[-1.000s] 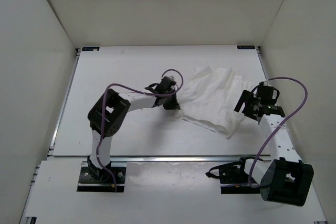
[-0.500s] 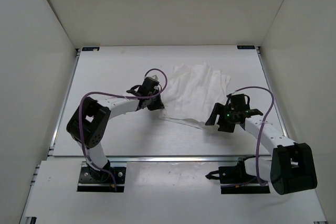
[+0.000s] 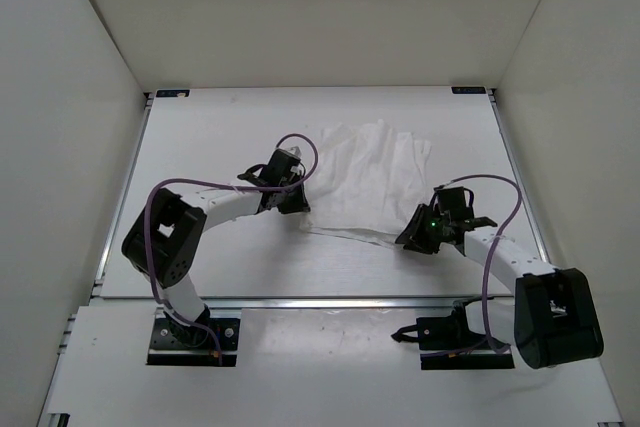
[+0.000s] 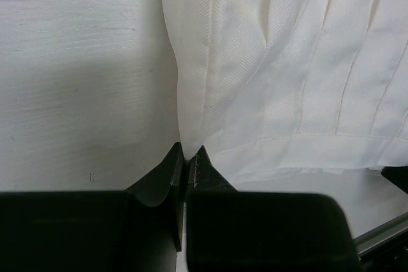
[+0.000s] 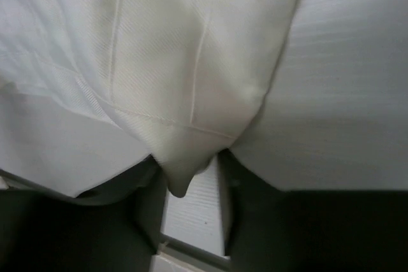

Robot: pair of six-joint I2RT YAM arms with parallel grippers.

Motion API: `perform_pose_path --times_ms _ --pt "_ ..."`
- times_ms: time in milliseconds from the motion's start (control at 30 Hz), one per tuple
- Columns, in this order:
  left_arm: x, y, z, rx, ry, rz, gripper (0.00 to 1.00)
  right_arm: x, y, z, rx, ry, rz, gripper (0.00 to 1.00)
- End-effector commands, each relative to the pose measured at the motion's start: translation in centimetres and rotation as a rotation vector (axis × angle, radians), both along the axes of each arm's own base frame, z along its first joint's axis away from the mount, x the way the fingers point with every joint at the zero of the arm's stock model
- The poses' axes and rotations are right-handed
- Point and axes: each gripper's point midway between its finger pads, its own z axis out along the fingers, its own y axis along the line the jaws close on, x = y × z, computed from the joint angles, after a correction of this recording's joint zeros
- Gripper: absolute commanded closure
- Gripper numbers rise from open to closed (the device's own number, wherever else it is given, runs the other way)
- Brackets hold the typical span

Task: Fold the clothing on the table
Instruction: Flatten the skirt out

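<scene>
The clothing (image 3: 365, 175), white and wrinkled, lies spread on the table (image 3: 200, 147) between the two arms. My left gripper (image 3: 298, 202) is at its left edge; in the left wrist view the gripper (image 4: 188, 153) is shut on the hem of the clothing (image 4: 287, 62). My right gripper (image 3: 412, 237) sits at the near right corner. In the right wrist view its jaws (image 5: 189, 171) stand apart, with a hanging corner of the clothing (image 5: 182, 157) between them, against the left finger; bare table shows in the gap.
White walls enclose the table on three sides. Metal rails (image 3: 320, 299) run along the near edge, with both arm bases just on the near side of them. A purple cable (image 3: 480, 187) loops above the right wrist.
The right arm swung in from the far right to the clothing's near right corner and its jaws narrowed. The left arm drew the clothing to the left.
</scene>
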Motion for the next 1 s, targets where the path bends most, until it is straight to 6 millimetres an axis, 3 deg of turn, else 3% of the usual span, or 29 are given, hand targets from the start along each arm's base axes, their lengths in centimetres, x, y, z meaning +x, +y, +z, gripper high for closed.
perform_pose_path --times_ms 0,200,367,433,500,567,600,633,667,700,733,767,800,833,867,900,933,967 --pt "0.0 0.2 2.0 -0.037 -0.040 -0.002 1.00 0.9 -1.9 -0.2 -0.036 -0.026 -0.081 0.75" --pt "0.0 0.2 2.1 -0.057 -0.036 0.004 1.00 1.4 -4.4 0.3 -0.052 -0.061 -0.131 1.00" --pt "0.0 -0.1 2.8 -0.074 -0.039 -0.052 1.00 2.5 -3.5 1.8 -0.046 -0.110 -0.056 1.00" --pt "0.0 -0.6 3.7 -0.084 -0.036 -0.105 1.00 4.1 -3.0 3.4 -0.027 -0.164 -0.039 1.00" --pt "1.2 0.1 5.0 -0.071 -0.063 -0.106 1.00 6.0 -2.9 5.0 -0.009 -0.198 -0.017 1.00" --pt "4.9 0.9 9.1 -0.074 -0.162 -0.093 1.00 10.0 -3.7 9.3 -0.030 -0.295 0.010 1.00" --pt "5.9 1.6 9.7 -0.079 -0.160 -0.083 1.00 12.7 -3.7 11.9 -0.053 -0.357 0.047 1.00" --pt "8.0 1.7 12.8 -0.099 -0.219 -0.082 1.00 13.7 -4.6 12.8 -0.063 -0.350 0.032 1.00" --pt "11.1 2.6 16.1 -0.118 -0.286 -0.056 1.00 17.0 -4.9 16.8 -0.084 -0.444 0.068 1.00" --pt "13.0 4.3 16.3 -0.108 -0.274 -0.025 1.00 19.9 -5.2 20.7 -0.102 -0.513 0.087 1.00" --pt "15.7 4.9 19.5 -0.126 -0.323 -0.012 1.00 21.2 -5.5 20.5 -0.113 -0.472 0.093 1.00" --pt "17.7 5.5 25.7 -0.146 -0.435 -0.002 1.00 23.3 -5.7 26.7 -0.132 -0.588 0.104 1.00" --pt "19.5 6.0 26.5 -0.140 -0.450 0.011 1.00 25.7 -5.9 32.1 -0.151 -0.713 0.105 1.00" --pt "21.0 6.7 31.8 -0.160 -0.555 0.028 1.00 26.9 -6.1 32.4 -0.147 -0.696 0.101 1.00" --pt "21.1 7.6 37.7 -0.192 -0.679 0.062 1.00 27.3 -6.1 37.9 -0.156 -0.820 0.099 1.00" --pt "21.4 8.6 39.6 -0.200 -0.729 0.097 1.00 27.7 -6.6 41.8 -0.166 -0.914 0.077 1.00" --pt "20.5 9.7 43.2 -0.218 -0.813 0.124 1.00 27.8 -6.6 43.1 -0.163 -0.946 0.068 0.99" --pt "21.1 9.9 42.3 -0.217 -0.808 0.136 1.00 27.9 -6.7 43.2 -0.157 -0.953 0.071 1.00"
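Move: The skirt's near right corner lies between the right hand's half-open fingers, practically at the hand point; from the left hand it is about 22 cm to the right and 8 cm back. The left fingers already hold the near left corner. The skirt's middle lies some 7 cm ahead and 14 cm right of the left hand, or roughly 15 cm ahead and 9 cm left of the right hand, a couple of centimetres lower. Sideways first: the right fingers shut on the skirt's near right corner while that hand draws it about 4 cm right, the left hand keeping its pinched corner almost still. Then both swing up and forward together, fast, rising some 35 cm and reaching 25 to 30 cm out over the table, wrists tipping so the downward fingers swing up towards forward, both corners kept pinched. ##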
